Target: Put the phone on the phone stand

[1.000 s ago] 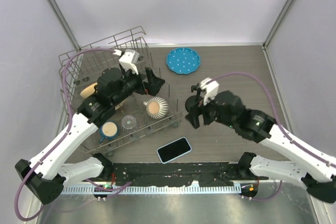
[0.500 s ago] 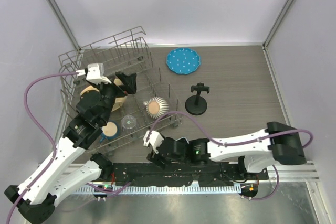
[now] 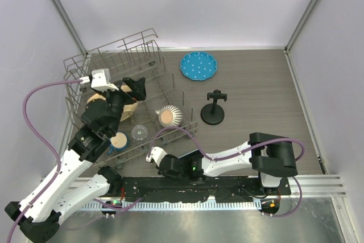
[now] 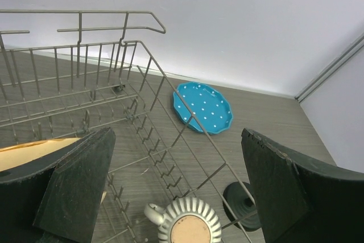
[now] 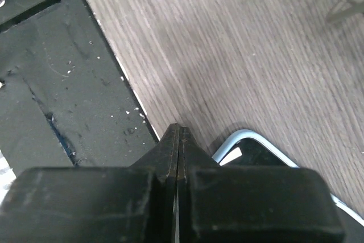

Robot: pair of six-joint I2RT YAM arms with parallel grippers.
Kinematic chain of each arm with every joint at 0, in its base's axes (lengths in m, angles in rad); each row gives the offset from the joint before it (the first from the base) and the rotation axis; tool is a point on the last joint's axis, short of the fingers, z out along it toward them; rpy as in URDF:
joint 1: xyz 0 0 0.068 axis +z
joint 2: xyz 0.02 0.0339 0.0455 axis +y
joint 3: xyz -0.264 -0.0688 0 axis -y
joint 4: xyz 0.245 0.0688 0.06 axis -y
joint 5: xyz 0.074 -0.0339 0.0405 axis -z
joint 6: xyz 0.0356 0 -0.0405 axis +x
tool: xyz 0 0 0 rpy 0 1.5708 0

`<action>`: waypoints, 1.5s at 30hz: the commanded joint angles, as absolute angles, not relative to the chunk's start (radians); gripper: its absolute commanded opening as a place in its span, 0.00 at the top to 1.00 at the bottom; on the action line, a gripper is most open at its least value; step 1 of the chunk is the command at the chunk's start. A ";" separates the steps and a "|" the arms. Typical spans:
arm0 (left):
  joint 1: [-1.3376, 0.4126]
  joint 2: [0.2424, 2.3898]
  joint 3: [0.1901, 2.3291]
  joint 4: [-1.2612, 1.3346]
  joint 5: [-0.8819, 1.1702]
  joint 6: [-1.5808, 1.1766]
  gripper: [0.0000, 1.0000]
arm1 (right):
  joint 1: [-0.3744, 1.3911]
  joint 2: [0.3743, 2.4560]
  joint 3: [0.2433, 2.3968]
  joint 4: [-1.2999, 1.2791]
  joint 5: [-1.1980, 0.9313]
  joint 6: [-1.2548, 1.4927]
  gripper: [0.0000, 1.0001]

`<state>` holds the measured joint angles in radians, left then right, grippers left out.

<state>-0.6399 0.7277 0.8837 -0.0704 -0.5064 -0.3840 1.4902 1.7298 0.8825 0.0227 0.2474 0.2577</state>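
The phone (image 5: 259, 152), black-screened with a light blue edge, lies flat on the table; only one corner shows, just right of my right gripper's tips. In the top view my right arm covers it. My right gripper (image 5: 177, 132) (image 3: 161, 166) is shut with nothing between its jaws, low over the table's near edge. The black phone stand (image 3: 212, 109) stands upright mid-table with its cradle empty; its disc base (image 4: 242, 203) shows through the rack wires. My left gripper (image 3: 132, 96) (image 4: 176, 140) hangs open above the dish rack, holding nothing.
A wire dish rack (image 3: 114, 61) fills the left side and holds a ribbed mug (image 3: 169, 116), a small glass (image 3: 139, 133) and a blue cup (image 3: 118, 140). A blue dotted plate (image 3: 198, 65) lies at the back. The black mounting strip (image 3: 193, 189) runs along the near edge.
My right arm swung from beside the phone stand down to the near edge, came over the phone, and its gripper shut. My left arm drew back left over the rack, still open.
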 commanded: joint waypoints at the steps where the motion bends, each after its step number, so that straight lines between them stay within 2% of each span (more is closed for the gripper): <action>1: -0.644 0.733 0.890 -0.017 -0.500 -0.380 0.03 | 1.493 1.726 0.898 0.008 0.366 0.302 0.99; 8: -0.643 0.745 0.896 -0.020 -0.480 -0.377 0.03 | 1.491 1.594 0.747 -0.046 0.511 0.383 0.99; 14: -0.644 0.755 0.902 -0.023 -0.446 -0.388 0.03 | 1.483 1.464 0.684 -0.230 0.655 0.534 0.99; 18: -0.643 0.765 0.900 -0.021 -0.431 -0.388 0.03 | 1.396 1.356 0.649 -0.415 0.741 0.724 0.99; 21: -0.643 0.772 0.903 -0.021 -0.434 -0.385 0.03 | 1.284 1.231 0.594 -0.452 0.712 0.782 0.99; 24: -0.643 0.772 0.905 -0.023 -0.431 -0.387 0.03 | 1.255 1.079 0.595 -0.494 0.744 0.811 0.98; 26: -0.643 0.773 0.905 -0.025 -0.423 -0.388 0.03 | 1.253 0.961 0.607 -0.517 0.787 0.839 0.89; 29: -0.643 0.775 0.907 -0.025 -0.416 -0.393 0.03 | 1.243 0.865 0.614 -0.561 0.847 0.950 0.55; 30: -0.644 0.778 0.907 -0.025 -0.414 -0.394 0.03 | 1.235 0.817 0.606 -0.561 0.850 0.981 0.32; 32: -0.643 0.778 0.908 -0.025 -0.407 -0.396 0.02 | 1.214 0.789 0.600 -0.561 0.842 1.063 0.14; 33: -0.643 0.781 0.908 -0.025 -0.407 -0.396 0.03 | 1.207 0.779 0.604 -0.549 0.833 1.096 0.11; 36: -0.643 0.781 0.908 -0.026 -0.407 -0.394 0.03 | 1.194 0.799 0.641 -0.549 0.792 1.120 0.11; 40: -0.643 0.788 0.913 -0.029 -0.400 -0.394 0.03 | 1.119 0.915 0.718 -0.693 0.720 1.271 0.11; 45: -0.643 0.792 0.913 -0.031 -0.400 -0.390 0.03 | 0.982 1.077 0.771 -0.772 0.464 1.399 0.10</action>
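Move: The phone's middle lies roughly 10 cm to the right hand's right and 5 cm ahead; the closed fingertips are down by the table, just off the phone's left end. The phone stand is some 21 cm right and 26 cm ahead of this hand, and the striped cup in the rack about 2 cm right and 24 cm ahead. From the raised left hand, the phone lies about 22 cm right, 17 cm back and 35 cm below. Sweeping right, and half as far forward, low over the table, the right hand pushes along the phone's left end with its shut fingertips. After some 20 cm of rightward travel it rises clear, opens wide and turns about 75 degrees clockwise overall, then starts sinking again over the phone. The open left hand drifts about 3 cm right and slightly down. ##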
